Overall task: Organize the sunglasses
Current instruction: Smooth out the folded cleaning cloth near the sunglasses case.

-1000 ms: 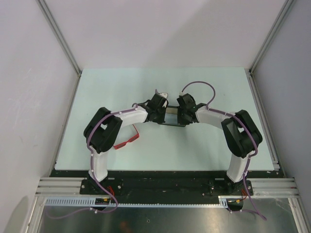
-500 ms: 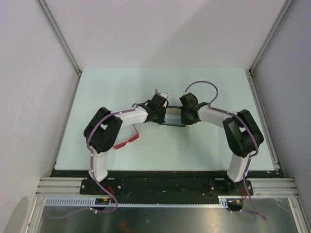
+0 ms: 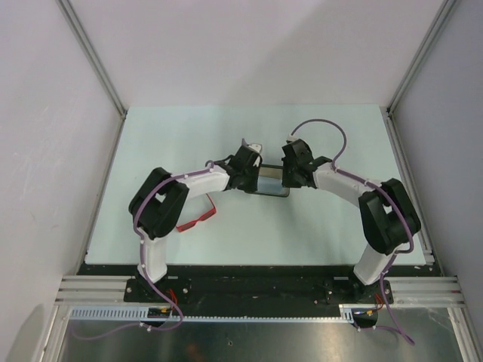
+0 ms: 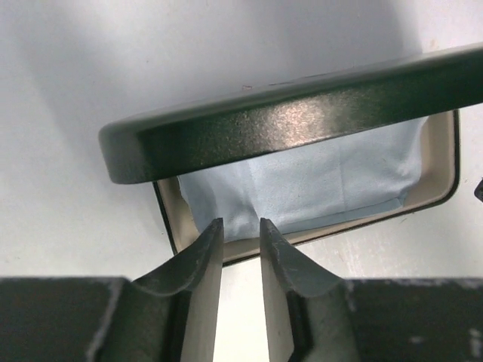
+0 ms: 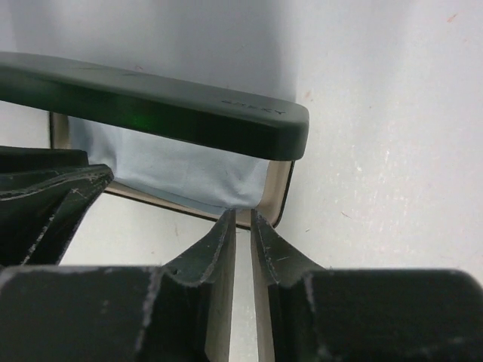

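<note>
The red sunglasses (image 3: 198, 220) lie on the table, partly under my left arm's elbow. A black case (image 3: 272, 184) sits in the middle between both grippers, its lid (image 4: 287, 128) raised. A pale blue cloth (image 4: 317, 181) lies inside the case on its beige lining. My left gripper (image 4: 241, 225) is open by a narrow gap at the case's near rim, its tips just at the cloth's edge with nothing between them. At the cloth's (image 5: 181, 170) other corner, my right gripper (image 5: 243, 217) is open a slit, holding nothing. The sunglasses do not show in either wrist view.
The pale table (image 3: 189, 136) ends in metal rails at both sides, with grey walls behind. In the right wrist view my left gripper's dark finger (image 5: 45, 204) sits close at the left, beside the case.
Both grippers have parted their jaws a little at the cloth's ends. The right arm has swung its elbow outward to the right. The case and sunglasses have not moved.
</note>
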Available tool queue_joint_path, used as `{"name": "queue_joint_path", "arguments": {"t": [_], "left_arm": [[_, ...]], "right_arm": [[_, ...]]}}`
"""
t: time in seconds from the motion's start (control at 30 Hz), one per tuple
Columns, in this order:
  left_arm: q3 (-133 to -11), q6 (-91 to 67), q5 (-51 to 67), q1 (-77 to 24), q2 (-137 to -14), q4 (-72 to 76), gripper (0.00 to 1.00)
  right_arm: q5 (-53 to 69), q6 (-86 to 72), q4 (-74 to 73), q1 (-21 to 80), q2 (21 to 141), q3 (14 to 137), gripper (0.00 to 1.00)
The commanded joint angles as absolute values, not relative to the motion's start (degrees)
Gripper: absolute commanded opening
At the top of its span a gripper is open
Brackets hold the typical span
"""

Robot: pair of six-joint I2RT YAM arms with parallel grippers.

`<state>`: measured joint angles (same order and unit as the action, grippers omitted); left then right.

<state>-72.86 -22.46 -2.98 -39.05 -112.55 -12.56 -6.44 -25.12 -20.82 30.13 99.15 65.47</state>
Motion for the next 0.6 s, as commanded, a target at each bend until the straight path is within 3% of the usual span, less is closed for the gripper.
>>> {"name": "queue_joint_path", "arguments": {"t": [0.0, 0.33, 0.43, 0.47, 0.53, 0.57], "left_arm": [[-75.1, -22.5, -4.2, -39.2, -105.6, -12.0, 0.32], [-69.7, -21.7, -10.6, -38.8, -91.6, -12.1, 0.46], [-66.7, -22.1, -12.0, -37.2, -87.0, -12.0, 0.55], [-65.1, -22.1, -12.3, -36.1, -84.1, -12.1, 0.59], [-63.4, -21.7, -13.6, -35.0, -80.4, -12.1, 0.74], [-61.8, -20.8, -14.8, -33.9, -76.9, -12.1, 0.81]], "right_arm": [[-8.1, -26.6, -19.9, 29.9, 94.0, 65.7, 0.19], [-8.2, -28.5, -21.5, 29.8, 85.7, 65.7, 0.31], [-7.6, -27.4, -20.7, 30.3, 83.2, 65.7, 0.43], [-7.6, -26.9, -20.2, 30.8, 82.7, 65.7, 0.52], [-7.2, -24.2, -17.9, 31.8, 81.9, 65.7, 0.62], [-7.1, -23.6, -17.0, 33.2, 81.8, 65.7, 0.72]]}}
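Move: My left fingertips are just over the cloth's near-left part; the cloth's middle, in the open case, lies about 2 cm ahead, 5 cm right and 1 cm below. The raised lid stands roughly 5 cm beyond the cloth's middle, and the sunglasses lie some 19 cm left and 8 cm back of my left hand. From my right hand the cloth's middle is about 3 cm ahead, 6 cm left and 4 cm below. I take both hands up off the smoothed cloth. My left rises about 15 cm from close over the near-left part, swinging some 5 cm left near the end, away from the case; my right, already clear of the near-right part, climbs on another 10 cm nearly straight. Both tip their fingers more forward, the left by almost 20 degrees, and spread from nearly shut to well open. ##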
